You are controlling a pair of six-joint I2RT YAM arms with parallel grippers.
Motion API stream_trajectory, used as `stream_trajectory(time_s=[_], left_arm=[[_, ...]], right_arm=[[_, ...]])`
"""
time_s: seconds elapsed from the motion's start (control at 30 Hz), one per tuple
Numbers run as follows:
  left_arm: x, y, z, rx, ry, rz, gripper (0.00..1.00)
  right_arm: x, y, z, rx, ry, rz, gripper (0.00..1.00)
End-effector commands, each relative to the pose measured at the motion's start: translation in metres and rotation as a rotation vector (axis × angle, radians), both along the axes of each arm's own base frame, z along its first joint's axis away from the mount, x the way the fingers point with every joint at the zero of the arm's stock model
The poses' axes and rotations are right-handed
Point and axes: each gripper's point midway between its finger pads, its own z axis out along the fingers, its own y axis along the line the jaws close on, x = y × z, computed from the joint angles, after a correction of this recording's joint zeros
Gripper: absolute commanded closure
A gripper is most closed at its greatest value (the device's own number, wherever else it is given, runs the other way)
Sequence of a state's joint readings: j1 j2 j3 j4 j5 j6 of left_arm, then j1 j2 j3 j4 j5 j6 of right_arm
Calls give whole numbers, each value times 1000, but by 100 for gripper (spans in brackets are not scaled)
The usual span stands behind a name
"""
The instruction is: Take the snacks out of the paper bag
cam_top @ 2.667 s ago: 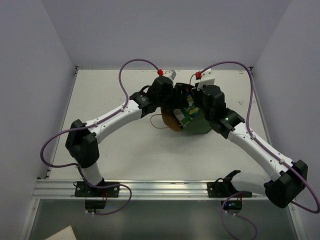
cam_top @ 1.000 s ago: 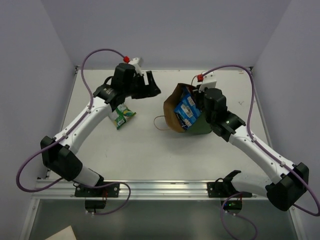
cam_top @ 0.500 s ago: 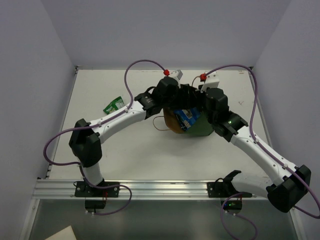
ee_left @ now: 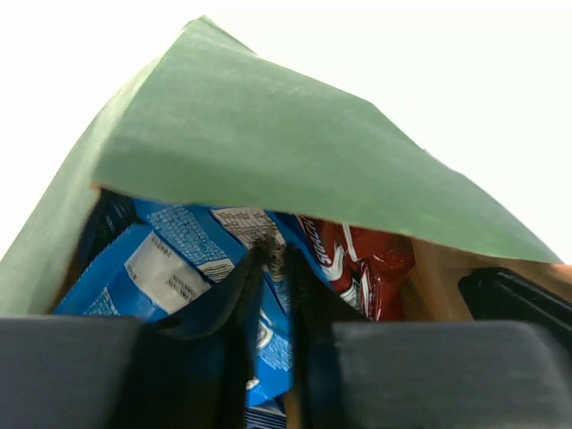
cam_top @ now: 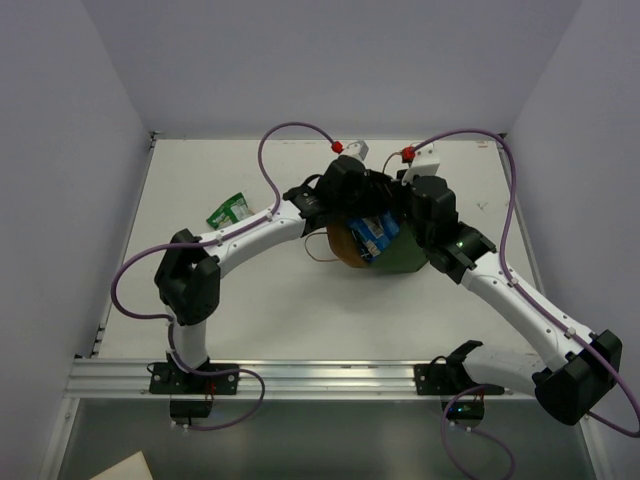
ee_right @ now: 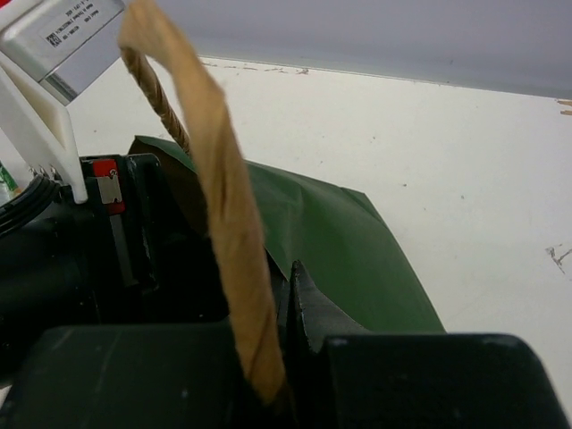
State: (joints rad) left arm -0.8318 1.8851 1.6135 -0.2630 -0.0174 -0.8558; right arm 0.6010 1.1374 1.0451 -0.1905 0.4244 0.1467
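The dark green paper bag [cam_top: 400,256] lies near the table's middle with its mouth facing left. Blue snacks [cam_top: 376,234] show in its opening. My left gripper [cam_top: 368,207] reaches into the mouth. In the left wrist view the left gripper [ee_left: 273,259] is shut on the crimped edge of a blue packet [ee_left: 170,268], under the green flap [ee_left: 286,152], with a red packet [ee_left: 375,264] beside it. My right gripper [ee_right: 290,277] is shut on the bag's rim [ee_right: 340,241], next to the tan handle [ee_right: 223,197]. One green packet [cam_top: 228,210] lies on the table to the left.
White walls close in the table on three sides. The second tan loop handle [cam_top: 318,245] lies on the table left of the bag. The arm bases and a metal rail [cam_top: 320,378] run along the near edge.
My left arm left a green packet on the table's left, swung back to the bag mouth, and its jaws closed on a blue packet. The right arm has held still.
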Motion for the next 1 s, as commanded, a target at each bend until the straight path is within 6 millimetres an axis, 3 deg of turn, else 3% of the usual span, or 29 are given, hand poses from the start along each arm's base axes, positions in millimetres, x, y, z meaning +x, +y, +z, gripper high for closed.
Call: stream_trajectory(time_s=[0.0, 0.1, 0.13, 0.2, 0.3, 0.37, 0.4, 0.43, 0.5, 0.53, 0.6, 0.63, 0.77, 0.87, 0.97], left_arm=[[16, -5, 34, -81, -93, 43, 82], [13, -5, 31, -80, -74, 41, 76], [12, -4, 35, -86, -81, 39, 79], [11, -2, 38, -89, -89, 37, 100], [5, 7, 53, -76, -104, 28, 100], [-7, 19, 78, -86, -137, 14, 100], [-10, 30, 79, -50, -144, 21, 100], [-18, 43, 103, -66, -180, 25, 100], [-22, 68, 114, -19, -207, 47, 100], [-29, 86, 132, -24, -240, 67, 100], [-29, 120, 131, 16, -232, 107, 100], [-34, 137, 145, 0, -249, 124, 100], [-31, 203, 140, 65, -224, 203, 100], [-23, 234, 123, 158, -215, 245, 100], [-2, 246, 92, 211, -177, 241, 100]], right_arm=[[-3, 10, 12, 73, -15, 34, 100], [-3, 11, 13, 74, -14, 38, 100], [-3, 11, 12, 73, -11, 38, 100], [-3, 11, 13, 72, -16, 39, 100], [-4, 8, 14, 60, -21, 30, 100], [-4, 4, 17, 50, -31, 22, 100], [-5, 3, 17, 46, -33, 17, 100], [-5, 0, 17, 41, -36, 10, 100], [-5, -4, 16, 29, -38, -2, 100], [-5, -5, 16, 28, -39, -8, 100], [-5, -7, 15, 18, -40, -14, 100], [-5, -9, 15, 17, -41, -18, 100], [-6, -12, 13, 11, -41, -28, 100], [-7, -13, 10, 6, -36, -29, 100], [-7, -13, 7, -3, -29, -28, 100]])
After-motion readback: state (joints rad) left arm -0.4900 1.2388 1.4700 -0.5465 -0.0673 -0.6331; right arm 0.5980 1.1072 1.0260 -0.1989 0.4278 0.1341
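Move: Just inside the tilted paper bag's mouth, the blue packet has its edge between the left hand's fingertips, its middle about 2 cm back, 1 cm right and 3 cm below. The red packet lies about 4 cm right, 1 cm back and 4 cm down from that hand; the green packet is on the table some 32 cm left, 2 cm back and 19 cm below. From the right hand, the blue packet lies about 3 cm back, 4 cm left and 10 cm down. Closing the rest of the way, the left fingers pinch the blue packet's edge, staying put for the first third of a second. The hand then draws it up and out of the bag mouth and sweeps left, about 24 cm left and 16 cm up overall, dipping slightly last, towards the green packet's side, fingers tilting up and turning some 15 degrees counter-clockwise. The right hand keeps the bag's rim pinched. ##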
